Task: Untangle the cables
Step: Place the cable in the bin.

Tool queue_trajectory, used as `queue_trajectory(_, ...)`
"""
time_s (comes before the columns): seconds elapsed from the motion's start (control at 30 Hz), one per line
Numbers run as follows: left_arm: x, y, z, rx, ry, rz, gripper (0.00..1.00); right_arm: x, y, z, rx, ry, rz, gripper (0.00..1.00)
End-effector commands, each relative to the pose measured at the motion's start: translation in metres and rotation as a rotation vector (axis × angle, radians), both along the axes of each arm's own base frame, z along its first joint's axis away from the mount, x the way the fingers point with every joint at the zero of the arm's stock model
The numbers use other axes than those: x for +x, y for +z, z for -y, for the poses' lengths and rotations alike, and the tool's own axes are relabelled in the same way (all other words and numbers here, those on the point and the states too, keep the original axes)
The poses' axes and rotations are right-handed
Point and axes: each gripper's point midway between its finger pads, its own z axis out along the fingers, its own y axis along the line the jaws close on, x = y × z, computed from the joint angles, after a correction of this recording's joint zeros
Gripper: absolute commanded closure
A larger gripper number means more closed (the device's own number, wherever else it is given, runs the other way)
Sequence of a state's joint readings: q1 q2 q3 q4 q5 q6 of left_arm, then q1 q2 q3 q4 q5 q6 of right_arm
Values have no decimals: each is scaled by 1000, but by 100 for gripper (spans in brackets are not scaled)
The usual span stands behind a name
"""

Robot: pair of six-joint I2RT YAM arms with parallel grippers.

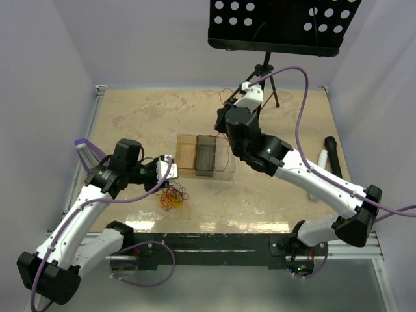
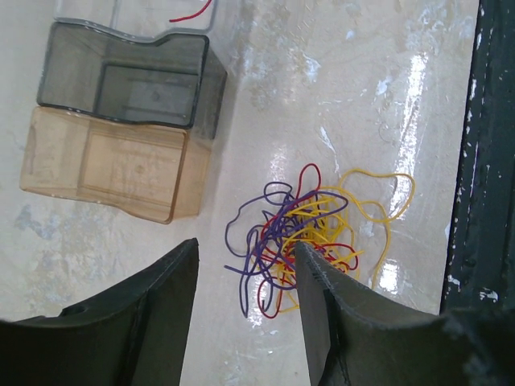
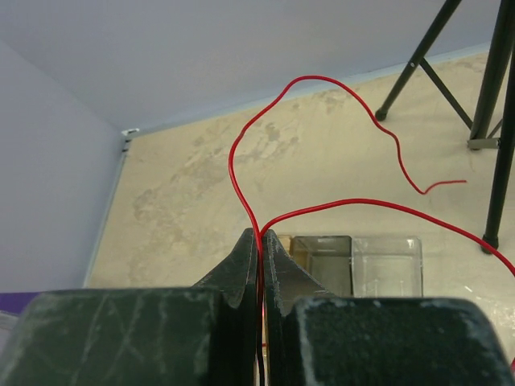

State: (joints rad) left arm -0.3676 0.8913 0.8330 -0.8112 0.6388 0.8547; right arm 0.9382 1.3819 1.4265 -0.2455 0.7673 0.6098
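The cables (image 2: 310,233) lie on the table as a small tangle of yellow, red and purple loops (image 1: 174,197). Just above them hangs my left gripper (image 2: 245,249), open, with nothing between its fingers; its right finger (image 2: 330,305) covers the near edge of the tangle. My right gripper (image 3: 261,235) is raised behind the bins (image 1: 225,122) and is shut on one red cable (image 3: 322,80). That cable's one end arcs freely up and to the right; the other strand runs off to the right and down.
Three small bins stand side by side mid-table: orange (image 2: 105,169), dark grey (image 2: 129,80) and clear (image 1: 225,156). A red wire end (image 2: 193,12) shows at the clear bin. A black microphone (image 1: 331,156) and a white one (image 1: 318,175) lie at the right. A tripod stand (image 1: 266,71) is at the back.
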Motion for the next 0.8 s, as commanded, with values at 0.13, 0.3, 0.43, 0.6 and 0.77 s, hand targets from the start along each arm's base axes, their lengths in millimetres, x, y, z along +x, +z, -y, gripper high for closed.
queue_trajectory(0.13,8,51,12,-104,3,79,19,24,-19,6,-37,-48,15,100)
queue_trajectory(0.3,10,60,14,-127,8,90,18,34,-43,4,-88,-62,-12,100)
queue_trajectory(0.43,13,62,14,-126,22,98,18,38,-66,1,-124,-69,-42,100)
queue_trajectory(0.6,14,64,14,-132,26,102,19,41,-91,0,-167,-73,-75,100)
queue_trajectory(0.77,14,61,13,-125,31,105,19,45,-112,7,-204,-90,-106,100)
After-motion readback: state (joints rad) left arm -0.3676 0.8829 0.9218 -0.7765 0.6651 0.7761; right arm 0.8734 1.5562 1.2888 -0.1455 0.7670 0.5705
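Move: The right hand already holds the red cable high over the bins. The clear bin lies some 31 cm below it, about 4 cm to its right and 1 cm back; the grey bin is level with the clear one, about 3 cm to the hand's left, the orange bin 11 cm left, and the music stand's foot 15 cm right and 3 cm ahead. From the empty left hand, the clear bin is about 13 cm ahead, 18 cm right and 12 cm lower, while the remaining cable pile sits 5 cm back and 13 cm below. Fingers still shut on the red cable, the right hand sinks about 11 cm towards the clear bin while easing some 4 cm forward, its fingers tipping slightly down and its left side dipping roughly 10 degrees. The left hand, already empty, rises about 4 cm away from the cable pile, opens its part-open fingers wider early on, then slows almost to a stop. ##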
